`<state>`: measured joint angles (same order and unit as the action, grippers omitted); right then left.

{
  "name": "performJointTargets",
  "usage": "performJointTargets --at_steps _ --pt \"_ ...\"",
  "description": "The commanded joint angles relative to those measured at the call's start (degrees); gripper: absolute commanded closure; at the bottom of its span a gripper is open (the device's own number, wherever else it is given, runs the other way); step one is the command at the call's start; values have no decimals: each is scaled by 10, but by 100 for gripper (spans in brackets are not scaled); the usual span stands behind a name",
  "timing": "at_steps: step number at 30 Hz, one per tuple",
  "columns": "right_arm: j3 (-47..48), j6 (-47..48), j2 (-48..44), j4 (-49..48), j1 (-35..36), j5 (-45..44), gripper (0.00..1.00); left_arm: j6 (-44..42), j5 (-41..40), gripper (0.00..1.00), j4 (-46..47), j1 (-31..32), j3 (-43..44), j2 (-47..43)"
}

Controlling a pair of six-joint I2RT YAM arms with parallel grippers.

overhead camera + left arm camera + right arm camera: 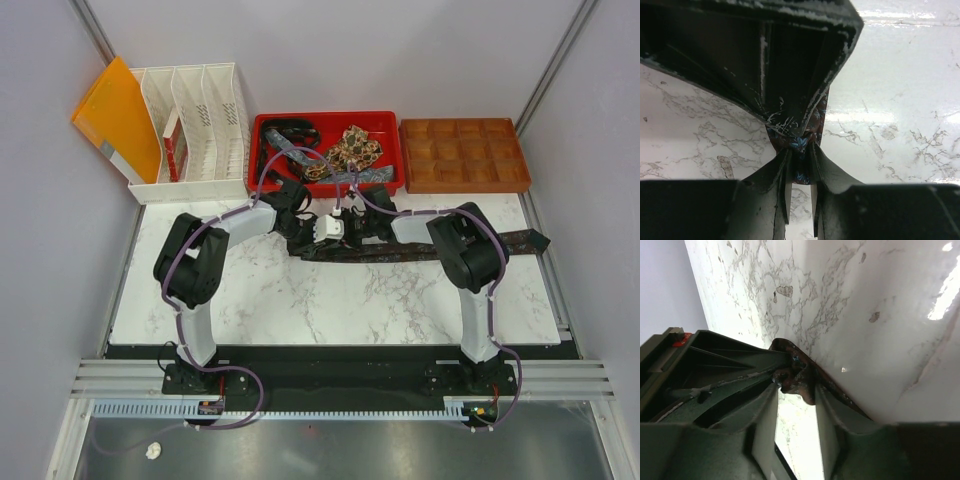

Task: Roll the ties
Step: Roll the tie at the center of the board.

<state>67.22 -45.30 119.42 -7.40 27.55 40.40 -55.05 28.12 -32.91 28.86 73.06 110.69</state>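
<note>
A dark brown-red tie (420, 247) with small blue figures lies stretched across the marble table from the middle to the right edge, its wide pointed end (525, 240) at the right. Both grippers meet at its left end. My left gripper (318, 228) is shut on a bunched bit of the tie (801, 142) between its fingertips (800, 155). My right gripper (346, 228) faces it, its jaws closing on a thicker wad of the same tie (799, 377) at its tips (796, 387). More ties, speckled tan (352, 150) and blue patterned (300, 160), lie in the red bin (325, 117).
A brown compartment tray (463, 188) stands at the back right next to the red bin. At the back left are a white file organiser (195, 120) and an orange folder (115, 115). Purple cables run along both arms. Grey walls close in on both sides.
</note>
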Motion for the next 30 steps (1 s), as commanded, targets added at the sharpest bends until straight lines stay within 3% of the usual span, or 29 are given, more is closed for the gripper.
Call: performJointTargets --at_steps 1,3,7,9,13,16,23,30 --pt "3 20 11 -16 7 -10 65 -23 -21 74 -29 7 -11 34" --pt "3 28 15 -9 8 -20 83 -18 -19 73 -29 6 -10 33" --pt "3 41 20 16 8 -41 100 -9 -15 68 -30 2 -6 23" --pt "7 45 28 26 8 -52 100 0 -11 63 -30 -1 -3 14" --pt "19 49 46 56 9 -66 100 13 33 41 -22 -23 -10 -26" --pt "27 57 53 72 8 -71 100 -1 39 36 2 -42 -33 -45" --pt "41 88 62 108 11 -79 100 -27 31 30 96 -57 -89 -63" --pt "50 103 65 118 15 -84 100 -45 50 30 101 -65 -87 -48"
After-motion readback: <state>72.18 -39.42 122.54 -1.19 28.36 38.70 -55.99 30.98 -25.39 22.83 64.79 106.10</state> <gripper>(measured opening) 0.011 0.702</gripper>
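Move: The tie's folded left end is already pinched in the left fingertips, its free edge poking out about 1 cm to their left. From the right hand, whose half-open fingers straddle the tie, that bunched end lies about 1 cm to the left and 2 cm down. The red bin's middle is about 19 cm ahead of the right hand and level sideways; the brown tray is 19 cm ahead and some 29 cm to its right. The right fingers shut on the tie and keep it pinched while that hand sinks about 1.5 cm towards the board. The left fingers then open wide and let go of the folded end, and the left hand slides about 3.5 cm to the left, away from the right hand, edging 1 cm forward at the last, fingers still low and spread either side of the tie's end. ##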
